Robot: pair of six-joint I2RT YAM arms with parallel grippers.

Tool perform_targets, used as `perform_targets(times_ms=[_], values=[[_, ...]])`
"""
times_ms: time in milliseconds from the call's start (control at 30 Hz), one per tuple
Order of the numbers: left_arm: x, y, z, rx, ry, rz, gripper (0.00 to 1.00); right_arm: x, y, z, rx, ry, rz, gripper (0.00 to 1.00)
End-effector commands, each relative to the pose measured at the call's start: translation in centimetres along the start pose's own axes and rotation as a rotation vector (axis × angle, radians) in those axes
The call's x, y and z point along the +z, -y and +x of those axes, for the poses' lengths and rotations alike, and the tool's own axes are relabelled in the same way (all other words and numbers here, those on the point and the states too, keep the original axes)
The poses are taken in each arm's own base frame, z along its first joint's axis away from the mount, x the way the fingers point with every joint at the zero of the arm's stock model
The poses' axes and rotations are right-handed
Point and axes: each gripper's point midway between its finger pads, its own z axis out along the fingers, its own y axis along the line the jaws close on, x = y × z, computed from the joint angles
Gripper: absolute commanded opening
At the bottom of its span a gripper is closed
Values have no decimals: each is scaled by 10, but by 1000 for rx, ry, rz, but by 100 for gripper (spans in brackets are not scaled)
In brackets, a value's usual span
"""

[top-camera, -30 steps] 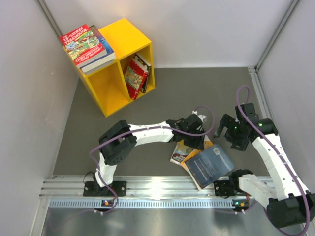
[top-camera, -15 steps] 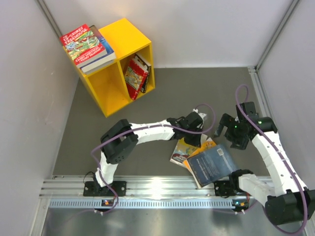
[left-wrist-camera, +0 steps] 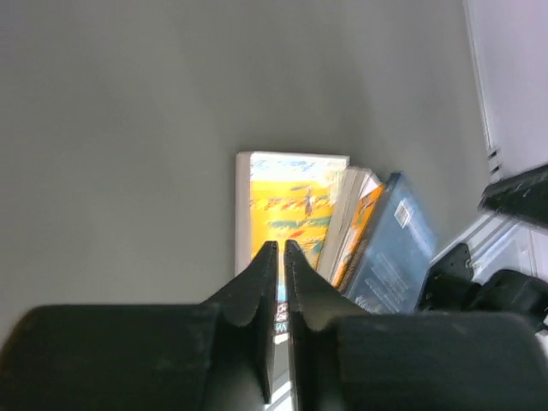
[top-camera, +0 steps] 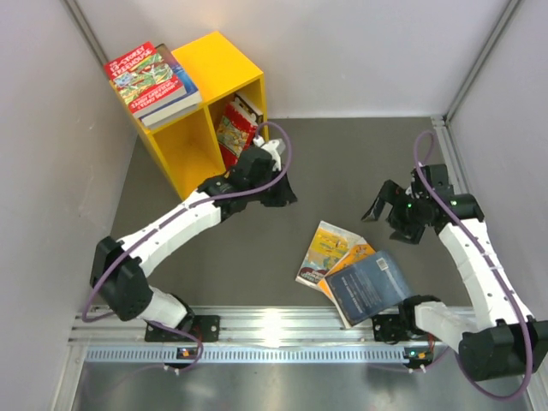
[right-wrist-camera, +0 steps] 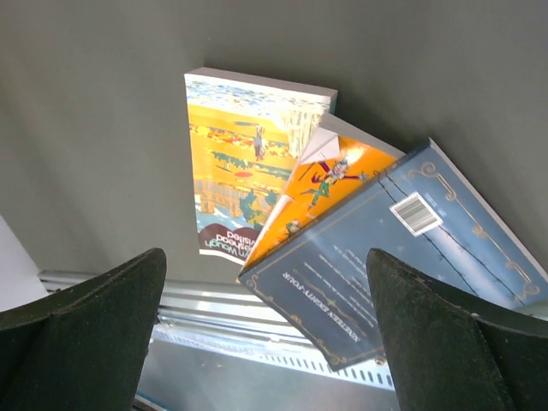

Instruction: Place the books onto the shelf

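Note:
Three books lie fanned on the grey floor near the front rail: a yellow one (top-camera: 319, 250), an orange one (top-camera: 351, 256) and a dark blue one (top-camera: 368, 287) on top. The yellow shelf (top-camera: 205, 64) stands at the back left. It has a stack of books (top-camera: 150, 81) on its roof and more books (top-camera: 235, 128) leaning in its right compartment. My left gripper (top-camera: 287, 197) is shut on nothing, just right of the shelf, and faces the floor books (left-wrist-camera: 287, 205). My right gripper (top-camera: 385, 221) hangs wide open above and right of the floor books (right-wrist-camera: 394, 265).
The shelf's left compartment (top-camera: 184, 154) holds nothing. Grey walls close in the left, back and right sides. A metal rail (top-camera: 282, 330) runs along the front edge, right beside the dark blue book.
My left arm has swung from the floor books up and left to beside the shelf, its jaws closing on nothing. The three floor books stay put. The right gripper has shifted slightly.

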Motion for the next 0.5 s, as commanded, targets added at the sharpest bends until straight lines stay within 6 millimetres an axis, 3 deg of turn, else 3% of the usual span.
perform_targets(times_ms=[0, 100, 200, 467], values=[[5, -18, 51, 30, -156, -2, 24, 14, -10, -9, -6, 7, -67, 100], [18, -29, 79, -11, -219, 5, 57, 32, -6, -4, -3, -53, -55, 100], [32, -33, 106, -64, -275, 23, 72, 51, 6, -4, -1, -83, -3, 100], [80, -18, 136, -93, -329, 80, 79, 106, 31, -17, -15, -94, 99, 100]])
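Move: Below, behind and to the right of the left hand lies the yellow book: about 8 cm back, 9 cm right and 20 cm down. The orange book beside it is roughly 11 cm back and 14 cm right of that hand, and the blue book some 17 cm back and 20 cm right, both about 20 cm down. From the right hand, the yellow book is some 14 cm left, 1 cm back and 17 cm down. Dropping about 15 cm and drawing back some 7 cm, the left hand heads for the yellow book's left long edge, its fingers spreading from nearly shut to about three-quarters open and tipping some 20 degrees steeper. The right hand, still wide open, sinks about 9 cm beside the books and eases slightly forward, its fingers also tipping steeper. ##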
